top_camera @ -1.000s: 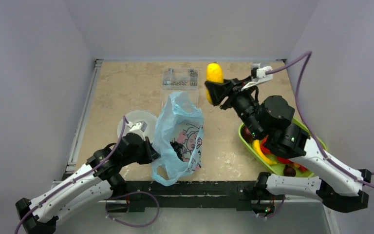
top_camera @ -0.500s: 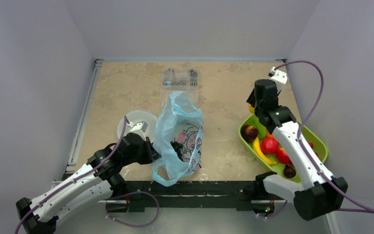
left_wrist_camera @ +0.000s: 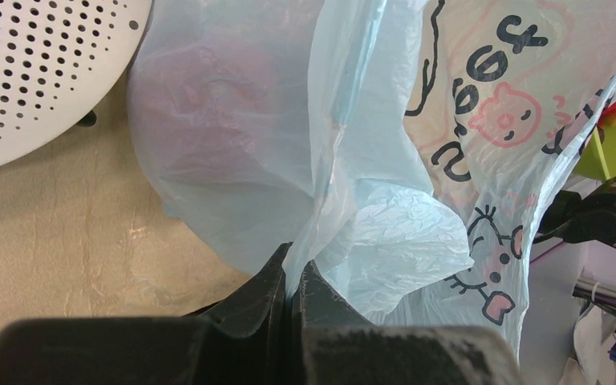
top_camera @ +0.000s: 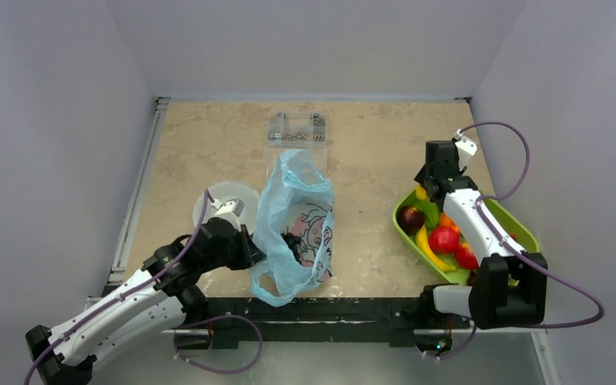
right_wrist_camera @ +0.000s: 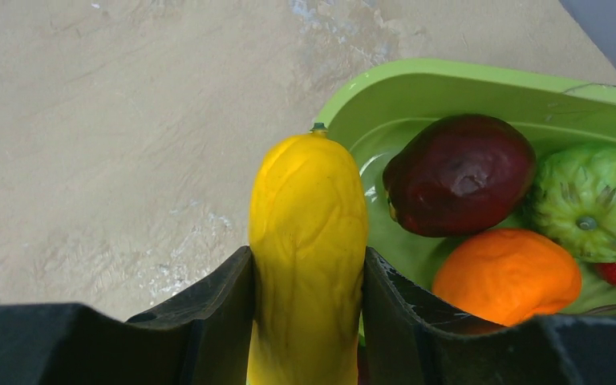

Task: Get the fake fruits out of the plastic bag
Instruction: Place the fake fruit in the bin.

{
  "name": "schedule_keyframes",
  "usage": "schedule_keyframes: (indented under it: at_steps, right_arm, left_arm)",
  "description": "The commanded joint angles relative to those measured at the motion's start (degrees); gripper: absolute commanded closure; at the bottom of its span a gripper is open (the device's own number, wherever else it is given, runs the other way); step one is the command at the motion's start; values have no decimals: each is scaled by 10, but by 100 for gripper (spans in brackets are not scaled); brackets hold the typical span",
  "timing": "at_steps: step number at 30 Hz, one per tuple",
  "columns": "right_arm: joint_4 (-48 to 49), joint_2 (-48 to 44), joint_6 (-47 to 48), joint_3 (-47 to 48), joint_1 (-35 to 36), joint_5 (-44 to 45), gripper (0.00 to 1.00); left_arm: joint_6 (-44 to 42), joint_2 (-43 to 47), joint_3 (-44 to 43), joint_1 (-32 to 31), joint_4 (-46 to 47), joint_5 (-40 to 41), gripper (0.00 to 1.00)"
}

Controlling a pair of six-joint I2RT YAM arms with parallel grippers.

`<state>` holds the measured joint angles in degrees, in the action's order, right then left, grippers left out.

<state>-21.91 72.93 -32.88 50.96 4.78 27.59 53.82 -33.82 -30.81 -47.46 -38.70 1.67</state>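
The light-blue plastic bag point(top_camera: 293, 210) with its cartoon print stands at the table's middle. My left gripper point(top_camera: 257, 255) is shut on a fold of the bag point(left_wrist_camera: 369, 160) at its left side; the fingertips point(left_wrist_camera: 277, 277) pinch the film. A reddish shape point(left_wrist_camera: 220, 104) shows through the film. My right gripper point(top_camera: 426, 189) is opening to let go of a yellow oblong fruit point(right_wrist_camera: 309, 233) over the near-left end of the lime-green tray point(right_wrist_camera: 449, 76). In the tray lie a dark red plum point(right_wrist_camera: 459, 172), an orange point(right_wrist_camera: 507, 277) and a green fruit point(right_wrist_camera: 589, 200).
The tray point(top_camera: 524, 233) at the right also holds a banana point(top_camera: 429, 249) and red apples point(top_camera: 443, 239). A white perforated disc point(top_camera: 228, 199) lies left of the bag. A clear hard box point(top_camera: 296, 128) sits at the back. Walls close three sides.
My right arm has swung from above the table's back middle to the tray's far end and come down with the yellow fruit. The left arm and bag have not moved.
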Motion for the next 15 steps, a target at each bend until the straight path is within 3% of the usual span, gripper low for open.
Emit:
schedule_keyframes:
  at_steps: [1,7,10,15]
  right_arm:
    - [43,5,6,-6,-14,14,53]
    - [43,-14,7,-12,-14,15,19]
    - [22,-26,28,4,-13,-2,17]
    - [42,-107,120,28,41,-125,17]
  left_arm:
    - [-13,-2,-29,-4,11,-14,100]
    - [-19,2,-36,-4,5,-14,100]
    - [-22,3,-39,-4,1,-14,100]
    - [-25,2,-43,-4,-9,-12,100]
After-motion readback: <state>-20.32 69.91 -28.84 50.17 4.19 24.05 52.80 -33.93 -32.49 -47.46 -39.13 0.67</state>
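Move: The yellow fruit is between my right fingers, and its place in the green bin's far-left corner lies some 3 cm ahead and about 7 cm below. Around it, the purple fruit is 8 cm to my right and 3 cm ahead, the orange 6 cm right and 2 cm back, the dark round fruit 4 cm left and 4 cm back. From my left hand, that corner is roughly 24 cm ahead and 41 cm right. I open my right fingers wide and let go of the yellow fruit over the bin's far-left corner, easing about 1 cm right and slightly down as the fingers part. Then I turn back upward, climbing nearly 2 cm and drifting left off the bin, fingers still open. My left hand keeps its pinch on the bag's rim. ##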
